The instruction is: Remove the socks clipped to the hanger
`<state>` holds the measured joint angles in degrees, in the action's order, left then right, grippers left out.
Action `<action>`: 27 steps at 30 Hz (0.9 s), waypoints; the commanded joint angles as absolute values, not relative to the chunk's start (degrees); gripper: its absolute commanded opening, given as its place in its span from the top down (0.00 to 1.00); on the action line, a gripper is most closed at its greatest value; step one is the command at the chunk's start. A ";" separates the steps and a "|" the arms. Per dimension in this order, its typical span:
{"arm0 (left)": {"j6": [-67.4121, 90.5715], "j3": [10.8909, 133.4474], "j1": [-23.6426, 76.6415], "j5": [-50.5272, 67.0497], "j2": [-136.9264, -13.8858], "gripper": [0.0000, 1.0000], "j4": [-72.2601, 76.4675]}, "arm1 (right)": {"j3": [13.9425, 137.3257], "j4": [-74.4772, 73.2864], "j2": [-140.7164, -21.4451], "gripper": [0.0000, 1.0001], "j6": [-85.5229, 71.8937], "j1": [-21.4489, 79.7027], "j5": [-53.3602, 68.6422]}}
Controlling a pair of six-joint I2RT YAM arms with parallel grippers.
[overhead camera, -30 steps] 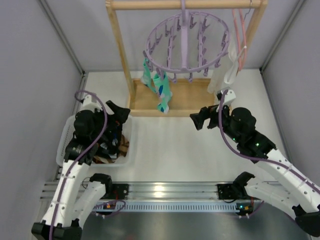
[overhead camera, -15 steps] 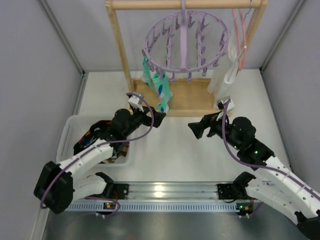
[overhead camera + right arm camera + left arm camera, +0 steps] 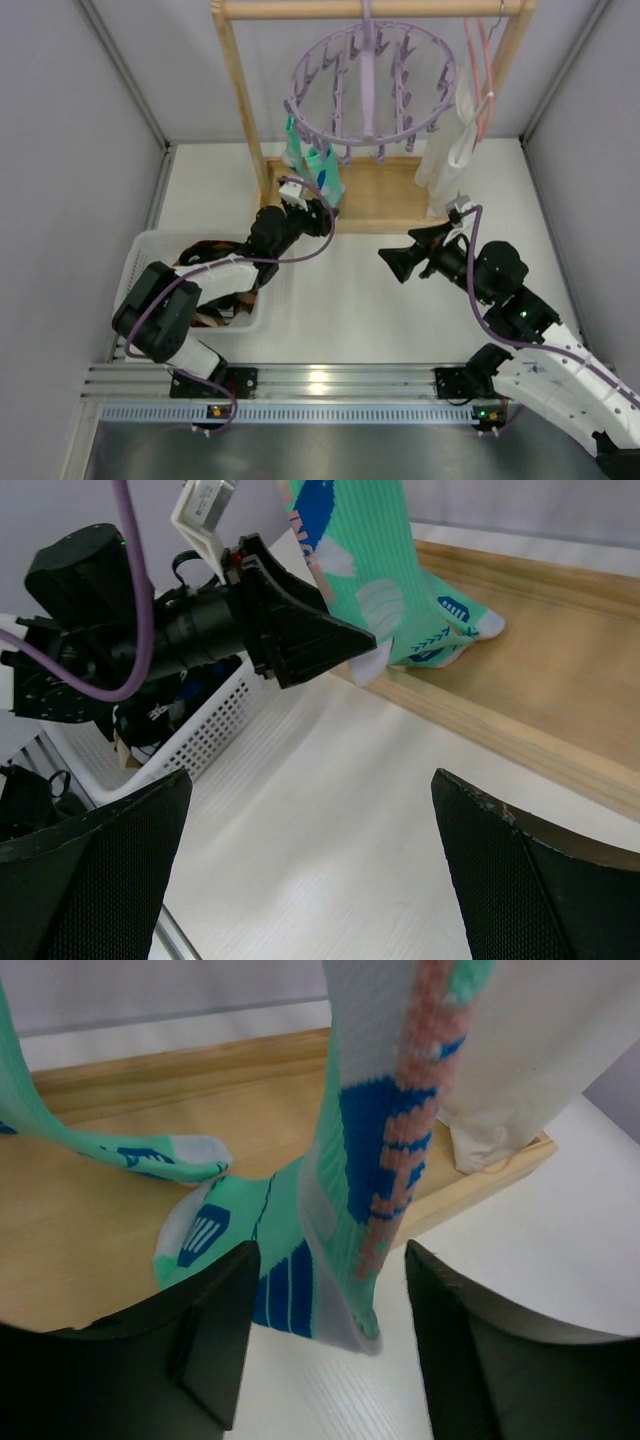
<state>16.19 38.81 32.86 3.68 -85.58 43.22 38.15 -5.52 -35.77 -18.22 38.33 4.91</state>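
The lavender round hanger (image 3: 370,85) hangs from the wooden rack's top bar. Teal-and-white socks (image 3: 318,172) with blue marks hang from its left pegs, their toes at the rack's base board. My left gripper (image 3: 320,212) is open right at the lower end of the nearest sock (image 3: 350,1210), whose toe hangs between the jaws without touching them. A second sock (image 3: 120,1150) lies to the left. My right gripper (image 3: 395,262) is open and empty over the table, facing the socks (image 3: 385,580) and the left gripper (image 3: 290,630).
A white perforated basket (image 3: 140,262) with several dark and brown socks stands at the left. A long white cloth (image 3: 450,150) and a thin pink clothes hanger (image 3: 482,70) hang at the rack's right. The wooden base board (image 3: 385,195) lies under the hanger.
My left arm has swung from over the basket to the hanging teal socks, its open jaws now round a sock's toe. My right gripper has shifted slightly.
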 commanded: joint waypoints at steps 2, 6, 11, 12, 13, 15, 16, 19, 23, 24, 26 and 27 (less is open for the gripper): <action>13.98 43.94 32.87 1.50 -89.02 0.51 53.52 | 40.25 -2.81 -33.66 0.01 -19.42 37.62 6.86; 10.73 44.47 35.76 -4.82 -87.11 0.98 53.44 | 42.44 -4.65 -32.87 0.00 -19.07 37.44 5.37; 6.16 47.53 43.76 -16.66 -82.19 1.00 47.92 | 44.56 -6.24 -29.71 0.01 -19.86 37.53 1.77; 5.11 48.07 45.16 -18.35 -81.74 1.00 46.60 | 45.26 -7.02 -29.27 0.01 -20.04 37.44 1.06; 4.05 48.60 48.05 -19.94 -81.56 1.00 44.49 | 45.79 -7.81 -28.83 0.00 -20.13 37.53 0.36; 0.54 50.97 51.14 -26.06 -81.82 1.00 42.37 | 48.84 -12.18 -28.83 0.01 -19.95 37.53 -4.03; -2.95 52.02 54.63 -28.54 -82.26 1.00 40.10 | 50.26 -13.70 -29.44 0.01 -19.69 37.62 -5.35; -7.36 54.40 61.33 -36.11 -84.46 1.00 39.03 | 55.88 -19.05 -30.93 0.01 -18.63 37.53 -9.13; -10.54 57.21 66.44 -41.65 -89.89 1.00 37.98 | 65.55 -26.44 -35.41 0.01 -17.14 37.53 -13.61; -11.07 57.91 67.92 -42.70 -91.04 1.00 37.79 | 69.05 -27.67 -36.46 0.01 -16.79 37.62 -13.71; -13.79 60.37 69.43 -45.52 -94.47 1.00 37.79 | 72.67 -30.57 -39.63 0.01 -16.00 37.53 -14.67; -15.63 62.03 70.91 -47.01 -96.74 1.00 37.88 | 76.17 -31.89 -42.07 0.02 -15.39 37.53 -14.76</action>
<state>-9.10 57.93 68.40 -39.29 -92.14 38.87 69.38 -24.43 -37.34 -17.54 38.30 -11.42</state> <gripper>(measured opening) 0.035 0.991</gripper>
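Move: The lower end of the near teal sock hangs almost between the left gripper's open fingers, about 3 cm ahead, 1 cm right and 1 cm higher. The far teal sock is some 10 cm ahead and 6 cm left, about 5 cm higher; the hanger ring's middle is roughly 12 cm ahead, 8 cm right and 20 cm up. From the right gripper, that near sock end is about 17 cm ahead, 17 cm left and 9 cm lower. Ease the left gripper forward about 2 cm onto the near teal sock while shutting the fingers to pinch its lower end, then haul the sock to the right some 13 cm, back and up, dipping slightly at the end. Meanwhile raise the open right gripper about 16 cm and shift it 7 cm right, turning it some 15 degrees clockwise. ##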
